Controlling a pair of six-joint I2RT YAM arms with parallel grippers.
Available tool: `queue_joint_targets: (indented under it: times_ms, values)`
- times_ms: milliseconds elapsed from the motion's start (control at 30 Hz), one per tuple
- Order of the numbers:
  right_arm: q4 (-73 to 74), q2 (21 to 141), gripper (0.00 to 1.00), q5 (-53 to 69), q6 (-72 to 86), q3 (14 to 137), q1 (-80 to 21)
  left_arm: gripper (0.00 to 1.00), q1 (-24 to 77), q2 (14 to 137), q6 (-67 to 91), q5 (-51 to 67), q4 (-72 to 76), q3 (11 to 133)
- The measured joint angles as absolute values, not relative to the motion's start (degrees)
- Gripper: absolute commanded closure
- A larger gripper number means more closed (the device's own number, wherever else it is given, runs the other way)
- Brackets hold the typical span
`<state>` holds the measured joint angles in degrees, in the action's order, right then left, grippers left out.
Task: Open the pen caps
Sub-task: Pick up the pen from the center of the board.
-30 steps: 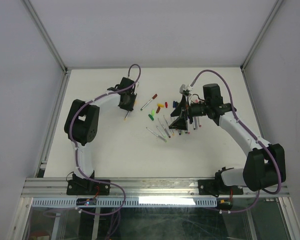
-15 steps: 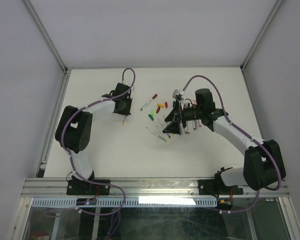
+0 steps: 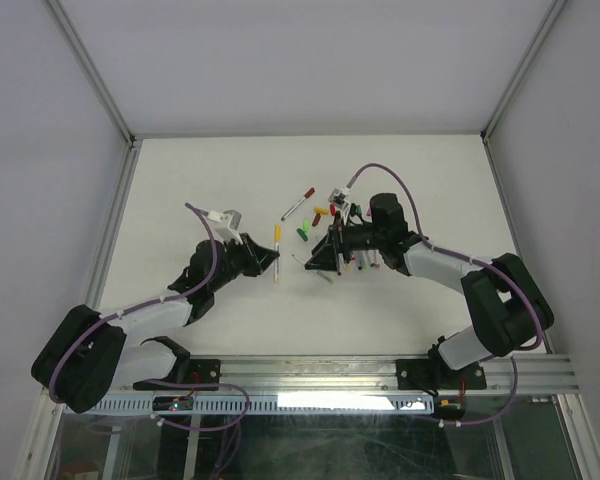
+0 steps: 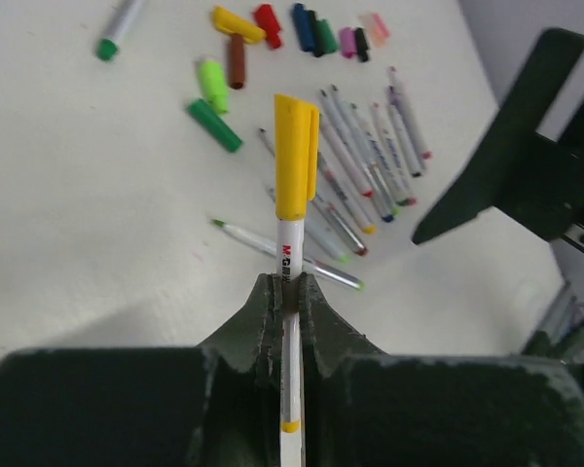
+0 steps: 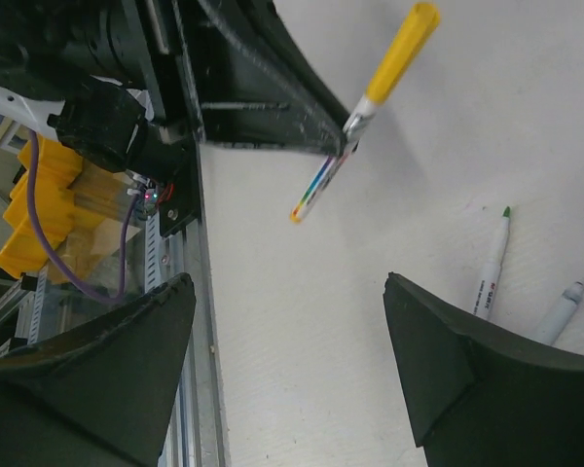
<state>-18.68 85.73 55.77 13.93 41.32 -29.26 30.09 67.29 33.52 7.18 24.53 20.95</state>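
Observation:
My left gripper (image 4: 290,282) is shut on the white barrel of a pen (image 4: 290,255) whose yellow cap (image 4: 295,156) points away from me. From above, this pen (image 3: 277,250) hangs over the table left of the pile, in the left gripper (image 3: 272,263). My right gripper (image 3: 330,256) stands open just right of it. In the right wrist view the yellow cap (image 5: 399,51) and the left gripper (image 5: 263,97) lie ahead of the open right gripper (image 5: 290,282), apart from its fingers. Several loose caps (image 4: 268,19) and uncapped pens (image 4: 370,156) lie on the table.
A capped pen with a red end (image 3: 298,203) lies at the back of the pile. Green caps (image 3: 303,233) lie near it. One thin pen (image 5: 490,268) lies by the right finger. The metal rail (image 5: 180,292) runs along the table's near edge.
The left arm has swung from the back of the table toward the near middle, with its gripper now shut on the yellow-capped pen. The right gripper has moved left toward it.

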Motion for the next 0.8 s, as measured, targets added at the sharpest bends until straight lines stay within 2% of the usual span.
queue_joint_targets:
  times_ms: [133,367,633,800]
  values:
    - [-22.13,85.95,0.19,55.99,16.78,41.32,-29.58,1.0,35.09,66.92,40.93,6.24,39.83,13.67]
    - [-24.03,85.95,0.2,55.92,18.17,41.32,-29.61,1.0,42.41,67.46,46.26,-1.39,57.28,12.43]
    - [-24.6,85.49,0.2,56.51,18.98,41.32,-31.07,1.0,47.07,72.77,48.14,-8.93,66.24,12.45]
    - [-25.87,84.82,0.28,57.06,20.01,41.21,-32.42,1.0,48.01,75.29,48.51,-10.5,68.42,12.8]
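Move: The left hand holds the pen with its yellow cap uppermost; the right gripper's open fingers are about 12 cm to the hand's right, 4 cm higher and 3 cm back. From the right hand, that cap is some 12 cm left, 5 cm ahead and about 1 cm higher. The green-tipped pen lies roughly 11 cm right and 3 cm ahead of the left hand, 8 cm below; the dark green cap is 14 cm ahead and 8 cm right, equally low. The left arm keeps its pinch on the pen barrel and brings the pen to the right gripper, first drawing back and to the right, then mainly rising about 8 cm while still easing right, some 6 cm in all, as its wrist rolls and tilts some 30 degrees, raising the fingers towards level and leaning the cap to the left. The right hand, fingers still wide open and pointing left at the pen, creeps up and left a few centimetres and slightly back to meet the cap, without closing on it. ##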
